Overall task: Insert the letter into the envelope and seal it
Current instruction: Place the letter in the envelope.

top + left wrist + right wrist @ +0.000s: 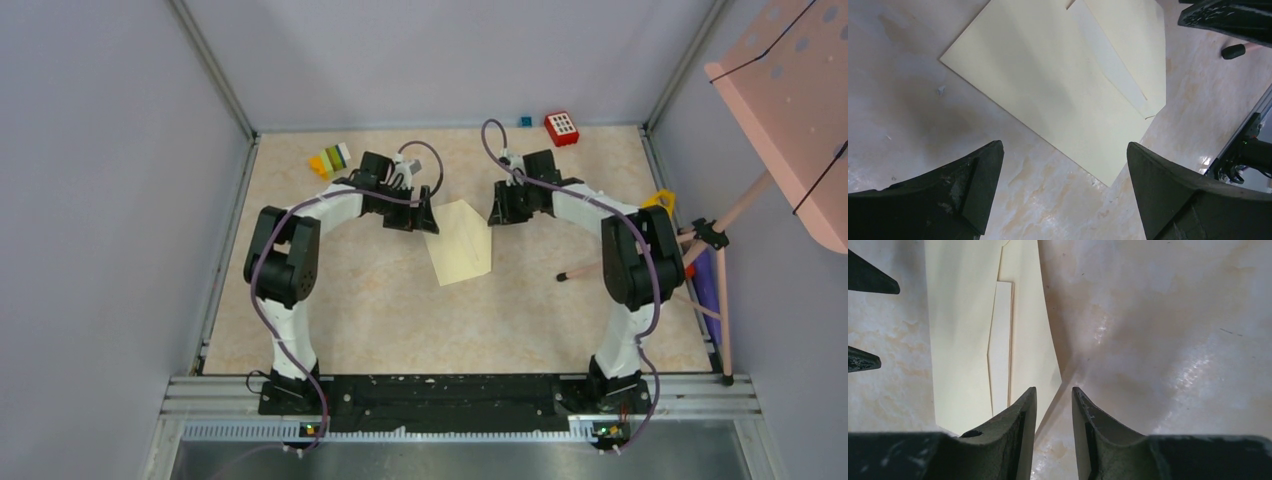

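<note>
The pale cream envelope [460, 240] lies flat on the marbled table between both arms, its flap side up with a folded strip across it [1058, 85]. No letter shows apart from it. My left gripper [424, 218] hovers at the envelope's upper left edge, open wide with nothing between its fingers [1063, 145]. My right gripper [503, 210] sits low at the envelope's upper right edge. Its jaws stand a narrow gap apart [1054, 389] and mostly bare table shows in that gap. The envelope's pointed edge [963, 315] runs just beside the left fingertip, slightly raised over its shadow.
Coloured blocks [330, 159] lie at the back left. A red block with white dots [561, 127] and a small blue cube [525, 121] lie at the back right. A pink perforated panel on a tripod [790, 110] stands right, one dark-tipped leg [580, 270] on the table.
</note>
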You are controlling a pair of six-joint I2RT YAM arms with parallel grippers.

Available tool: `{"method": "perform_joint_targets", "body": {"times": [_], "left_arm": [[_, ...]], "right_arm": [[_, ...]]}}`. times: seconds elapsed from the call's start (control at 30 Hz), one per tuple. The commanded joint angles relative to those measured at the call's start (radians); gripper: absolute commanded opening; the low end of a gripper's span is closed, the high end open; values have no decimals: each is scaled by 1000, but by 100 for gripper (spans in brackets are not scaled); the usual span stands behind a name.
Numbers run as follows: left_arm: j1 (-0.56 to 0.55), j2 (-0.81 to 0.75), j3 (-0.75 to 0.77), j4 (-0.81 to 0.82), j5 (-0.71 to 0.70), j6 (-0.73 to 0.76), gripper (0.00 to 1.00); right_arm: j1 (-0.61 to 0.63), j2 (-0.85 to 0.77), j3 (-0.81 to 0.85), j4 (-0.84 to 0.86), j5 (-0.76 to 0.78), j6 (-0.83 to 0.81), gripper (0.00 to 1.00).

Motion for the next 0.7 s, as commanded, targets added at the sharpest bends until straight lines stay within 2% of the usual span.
{"method": "perform_joint_targets", "body": {"times": [0.0,0.2,0.47,0.67], "left_arm": [[-13,9,-15,14,-14,23,98],[-50,70,32,37,-9,8,98],[-84,140,98,53,10,-14,98],[-87,137,114,50,19,-24,98]], "right_arm": [[-3,-132,50,-20,94,-88,33],[-19,-269,61,-92,215,-186,45],[-145,-414,42,-142,286,-225,52],[-158,-465,-9,-120,410,-282,55]]}}
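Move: About 5 cm to the left hand's right, 2 cm nearer the base and 4 cm below, lies the middle of the envelope. From the right hand that middle is some 6 cm left, 3 cm back and 3 cm down, with the flap's tip at its fingers; the letter's exposed strip is 4 cm left and 2 back. A black rod tip is 12 cm right and 9 back of it; the small bottle, hidden under the arm, 15 right and 3 ahead. Leaving the flap, the right hand climbs about 15 cm and swings some 13 cm to the right, away from the envelope, its fingers opening further and tipping up towards forward by roughly 25 degrees. Meanwhile the left hand, wide open, sinks 2 cm, then sweeps about 4.5 cm right, its farther finger coming against the envelope's left edge and pushing it along. ##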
